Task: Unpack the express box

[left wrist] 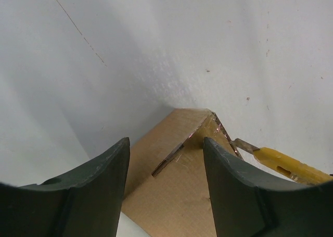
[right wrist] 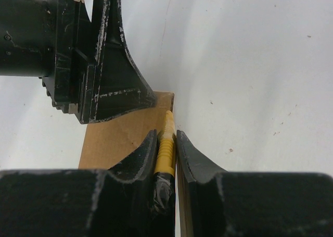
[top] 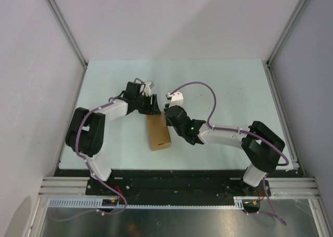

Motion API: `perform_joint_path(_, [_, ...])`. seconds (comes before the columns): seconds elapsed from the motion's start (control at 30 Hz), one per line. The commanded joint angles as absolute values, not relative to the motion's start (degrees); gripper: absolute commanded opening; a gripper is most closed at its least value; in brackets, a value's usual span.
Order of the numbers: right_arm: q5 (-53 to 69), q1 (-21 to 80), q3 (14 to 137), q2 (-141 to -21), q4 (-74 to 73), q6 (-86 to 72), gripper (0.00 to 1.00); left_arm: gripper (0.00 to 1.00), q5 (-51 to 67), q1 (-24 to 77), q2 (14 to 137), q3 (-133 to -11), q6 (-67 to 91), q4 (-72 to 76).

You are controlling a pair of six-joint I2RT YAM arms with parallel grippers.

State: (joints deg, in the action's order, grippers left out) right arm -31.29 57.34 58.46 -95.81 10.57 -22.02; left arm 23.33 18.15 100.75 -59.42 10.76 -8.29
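Observation:
The express box (top: 158, 133) is a small brown carton lying lengthwise on the table between the two arms. My left gripper (top: 153, 109) is closed on its far end. In the left wrist view the box (left wrist: 177, 195) fills the gap between the dark fingers (left wrist: 99, 179), and a top seam (left wrist: 171, 161) stands slightly lifted. My right gripper (right wrist: 166, 134) is shut on the yellow-and-black utility knife (right wrist: 165, 148), held along the box's right top edge (right wrist: 119, 140). The knife's blade (left wrist: 244, 145) touches the box's far corner.
The pale table (top: 234, 91) is walled by white panels on the left, back and right. A black base rail (top: 177, 182) runs along the near edge. The left arm's gripper body (right wrist: 104, 80) looms close above the box in the right wrist view.

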Motion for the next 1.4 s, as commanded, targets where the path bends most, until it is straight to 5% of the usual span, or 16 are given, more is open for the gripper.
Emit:
perform_joint_path(0.0, [-33.13,58.01,59.33,-96.59,6.95,-23.29,0.00,0.62,16.09,18.19,103.71,-59.68,10.89,-12.91])
perform_joint_path(1.37, [-27.07,68.11,61.70,-87.89,-22.41,-37.17,0.00,0.61,6.68,20.04,107.84,-60.38,18.90,-16.70])
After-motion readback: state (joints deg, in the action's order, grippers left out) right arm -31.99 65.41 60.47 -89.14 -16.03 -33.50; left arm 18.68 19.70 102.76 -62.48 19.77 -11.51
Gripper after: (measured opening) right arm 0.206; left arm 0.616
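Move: The express box lies under the right gripper's work: its middle is about 3 cm back, 5 cm left and 11 cm below that hand, its near right corner some 10 cm back, about level sideways and 9 cm below. The held box cutter's blade is at the far part of the right-hand top edge, roughly 3 cm ahead, 3 cm left and 8 cm below. From the left gripper, on the far end, the box's middle lies about 8 cm back, 1 cm right and 3 cm below. Draw the right gripper back about 8 cm, keeping the box cutter gripped and its blade on the box's right-hand top edge, towards the near right corner. Ease back and down together at first, then pull faster and mainly back, tipping the fingers some 10 degrees further down. Keep the left fingers on the box's far end to hold it, turning that wrist only slightly. ##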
